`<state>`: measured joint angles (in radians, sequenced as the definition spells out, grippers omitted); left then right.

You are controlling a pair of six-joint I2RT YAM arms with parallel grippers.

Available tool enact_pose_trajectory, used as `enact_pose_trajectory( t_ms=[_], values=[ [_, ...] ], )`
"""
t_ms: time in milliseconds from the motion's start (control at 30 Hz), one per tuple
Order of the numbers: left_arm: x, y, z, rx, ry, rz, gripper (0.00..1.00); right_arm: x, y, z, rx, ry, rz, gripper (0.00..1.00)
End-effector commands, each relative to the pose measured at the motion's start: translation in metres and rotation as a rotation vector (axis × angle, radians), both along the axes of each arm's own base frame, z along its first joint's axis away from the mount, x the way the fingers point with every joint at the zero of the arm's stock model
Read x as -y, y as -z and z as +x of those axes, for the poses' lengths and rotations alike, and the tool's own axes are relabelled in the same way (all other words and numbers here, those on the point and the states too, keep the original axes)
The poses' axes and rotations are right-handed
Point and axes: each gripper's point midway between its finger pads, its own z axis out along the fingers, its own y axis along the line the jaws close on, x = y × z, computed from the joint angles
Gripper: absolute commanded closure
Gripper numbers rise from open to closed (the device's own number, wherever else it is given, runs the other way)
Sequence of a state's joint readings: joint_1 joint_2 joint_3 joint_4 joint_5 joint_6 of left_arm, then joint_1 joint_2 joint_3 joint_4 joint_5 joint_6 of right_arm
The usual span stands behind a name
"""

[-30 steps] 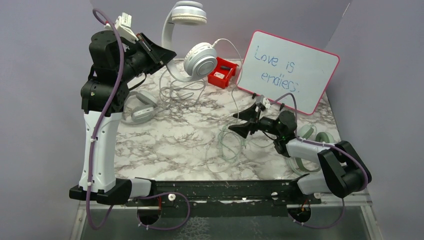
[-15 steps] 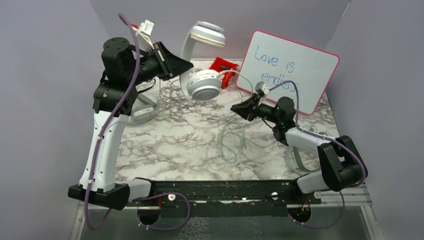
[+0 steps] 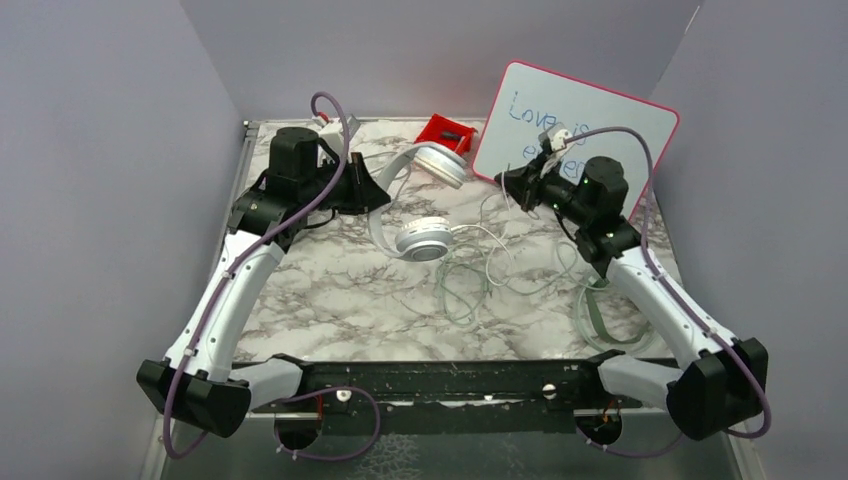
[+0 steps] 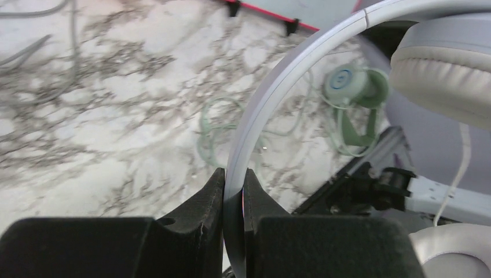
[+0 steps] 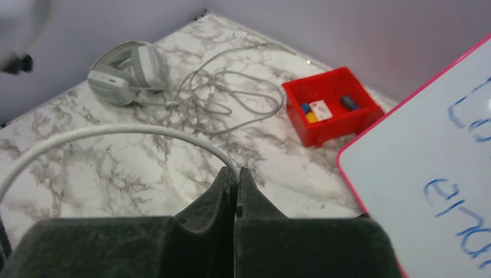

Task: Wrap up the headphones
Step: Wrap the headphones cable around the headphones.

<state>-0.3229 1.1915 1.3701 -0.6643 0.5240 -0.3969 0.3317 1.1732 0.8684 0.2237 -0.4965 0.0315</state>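
Note:
The white headphones [image 3: 425, 240] hang over the middle of the table, one cup low and the other [image 3: 445, 165] further back. My left gripper [image 3: 378, 192] is shut on their headband [image 4: 272, 87], which runs up between the jaws [image 4: 233, 172]. Their white cable [image 3: 478, 232] leads to my right gripper [image 3: 505, 183], raised in front of the whiteboard. In the right wrist view that gripper [image 5: 233, 172] is shut on the cable [image 5: 116, 132]. A mint pair [image 4: 353, 98] lies at the right, its cable [image 3: 460, 290] coiled in the middle. A grey pair [image 5: 124, 72] lies at the back left.
A red bin [image 3: 440, 130] with small items stands at the back centre. A pink-edged whiteboard [image 3: 610, 110] leans at the back right, close behind my right gripper. The grey pair's cable [image 5: 231, 98] sprawls near the bin. Purple walls enclose the table.
My left arm has come down and right, lowering the white headphones toward the table's middle. My right gripper has shut on the white cable and risen toward the whiteboard.

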Motion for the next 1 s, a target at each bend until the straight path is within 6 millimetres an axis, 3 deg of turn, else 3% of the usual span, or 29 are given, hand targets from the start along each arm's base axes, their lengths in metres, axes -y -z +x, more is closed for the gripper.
enact_pose_trajectory(
  t_ms=[0, 200, 400, 567, 800, 967],
  values=[
    [-0.033, 0.027, 0.016, 0.08, -0.132, 0.202, 1.0, 0.018, -0.054, 0.004, 0.087, 0.067, -0.117, 0.99],
    [-0.023, 0.051, 0.019, 0.072, -0.128, 0.281, 1.0, -0.009, -0.097, -0.012, 0.163, -0.141, -0.138, 0.99],
    [-0.024, 0.078, 0.021, 0.059, -0.15, 0.382, 1.0, -0.021, -0.175, -0.03, 0.295, -0.234, -0.07, 0.99],
    [-0.018, 0.089, 0.015, 0.042, -0.124, 0.37, 1.0, -0.019, -0.217, -0.04, 0.381, -0.235, -0.039, 0.99],
    [0.008, 0.111, -0.005, -0.003, -0.026, 0.381, 1.0, -0.033, -0.246, -0.039, 0.398, -0.312, 0.027, 0.99],
    [0.039, 0.104, -0.023, 0.031, 0.066, 0.35, 1.0, -0.044, -0.24, -0.024, 0.372, -0.347, 0.032, 0.99]
  ],
)
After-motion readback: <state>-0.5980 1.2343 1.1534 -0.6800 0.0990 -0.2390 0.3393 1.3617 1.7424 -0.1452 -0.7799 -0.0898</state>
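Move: The headphones, gripped at the headband by the left hand, have their middle about 7 cm to that hand's right and 3 cm below it. From the right hand, which pinches their white cable, they lie some 13 cm left, 6 cm back and about level. The green cable coil is on the table about 12 cm right of the left hand, 4 cm back and 30 cm down; the red box is roughly 25 cm ahead of the right hand, 12 cm left and 25 cm lower. The white cable is carried steeply upward, some 25 cm, in the right hand's closed fingers, away from the headphones and slightly back, while that hand tips up and turns counter-clockwise. Meanwhile the left hand keeps its grip on the headband and lowers the headphones about 12 cm towards the table and the green coil, rolling some 25 degrees so its left side rises. ##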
